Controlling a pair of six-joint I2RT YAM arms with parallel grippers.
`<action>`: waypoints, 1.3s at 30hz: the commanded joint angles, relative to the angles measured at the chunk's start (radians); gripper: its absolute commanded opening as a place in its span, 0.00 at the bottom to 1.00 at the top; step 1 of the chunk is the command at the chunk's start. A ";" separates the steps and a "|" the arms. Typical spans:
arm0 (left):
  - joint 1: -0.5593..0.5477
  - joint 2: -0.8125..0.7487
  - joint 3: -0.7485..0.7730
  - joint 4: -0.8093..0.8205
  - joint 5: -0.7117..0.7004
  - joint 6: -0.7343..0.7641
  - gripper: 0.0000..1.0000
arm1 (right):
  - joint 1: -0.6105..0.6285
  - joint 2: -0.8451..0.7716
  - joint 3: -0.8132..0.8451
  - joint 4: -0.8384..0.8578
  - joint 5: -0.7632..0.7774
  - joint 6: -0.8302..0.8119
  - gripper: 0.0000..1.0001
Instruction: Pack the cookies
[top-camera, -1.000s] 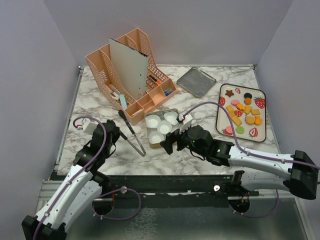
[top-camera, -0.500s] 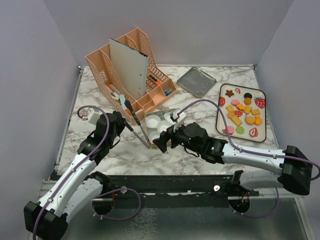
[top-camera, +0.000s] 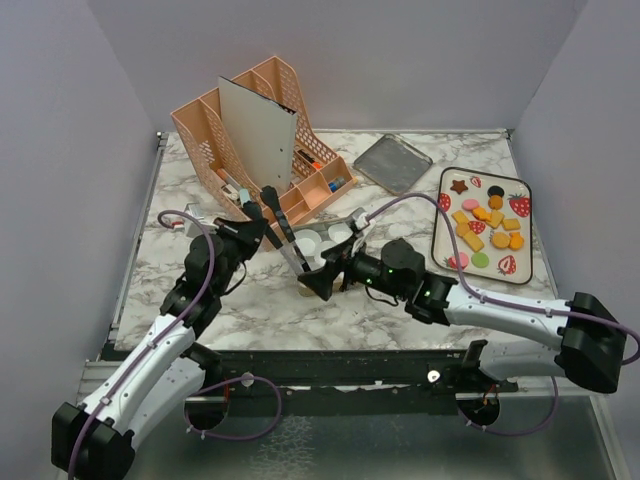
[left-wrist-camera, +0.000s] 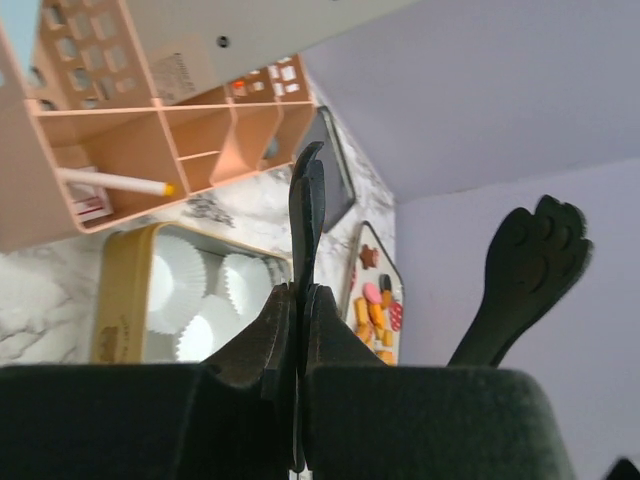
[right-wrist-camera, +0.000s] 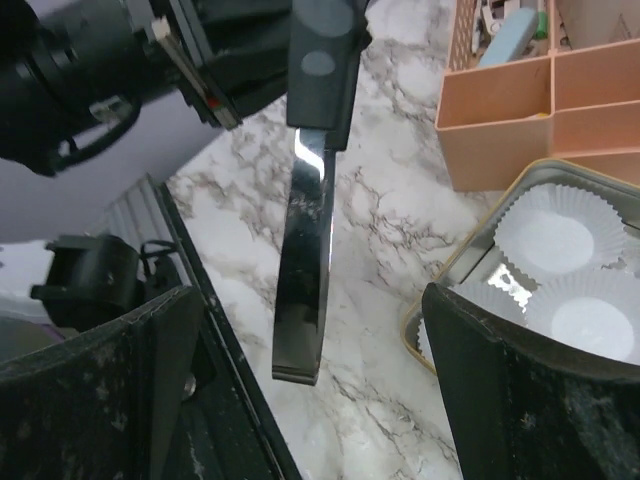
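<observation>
The cookies (top-camera: 485, 225), orange-yellow squares, pink rounds, a brown star and a dark round, lie on a strawberry-print tray (top-camera: 437, 240) at the right; they also show far off in the left wrist view (left-wrist-camera: 375, 315). My left gripper (top-camera: 252, 232) (left-wrist-camera: 300, 300) is shut on one arm of black tongs (top-camera: 288, 240) (left-wrist-camera: 306, 220), held tilted above the table. The tongs' joined metal end (right-wrist-camera: 305, 290) hangs between the fingers of my open right gripper (top-camera: 322, 282) (right-wrist-camera: 310, 300), untouched. A gold tin (top-camera: 352, 216) (right-wrist-camera: 470, 260) with white paper cups sits behind it.
A peach desk organiser (top-camera: 300, 195) with a white board stands at the back left. A small metal tray (top-camera: 392, 163) lies at the back centre. The table's near edge and black rail (right-wrist-camera: 240, 380) run along the front.
My left gripper has lifted the tongs off the table and raised them up and to the right. My right gripper has moved left until its open fingers flank the tongs' lower end.
</observation>
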 joint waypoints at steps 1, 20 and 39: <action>-0.003 -0.010 -0.050 0.295 0.129 -0.017 0.00 | -0.113 -0.077 -0.076 0.188 -0.206 0.164 1.00; -0.007 0.340 0.105 0.648 0.345 -0.181 0.00 | -0.454 -0.055 -0.213 0.631 -0.548 0.641 1.00; -0.059 0.630 0.291 0.859 0.412 -0.269 0.00 | -0.528 0.107 -0.103 0.858 -0.629 0.833 1.00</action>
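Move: The open right hand is after the tongs' steel end, about 3 cm to its left and 3 cm below; the tin of paper cups sits some 14 cm ahead, 2 cm right and 19 cm below. From the left hand, gripping the tongs by one black-ended arm, that steel end is roughly 9 cm back, 8 cm right and 4 cm lower, and the organizer's middle some 22 cm ahead, straight in line, 13 cm below. Still pinching one arm of the tongs, the left hand carries them about 13 cm right, 10 cm up and somewhat forward above the tin, turning clockwise and tipping its fingers upward. The right hand, fingers staying wide open, rises, backs off rightward and eases forward, rolling nearly 40 degrees left side up to keep its fingers about the steel end; no grip is made. ##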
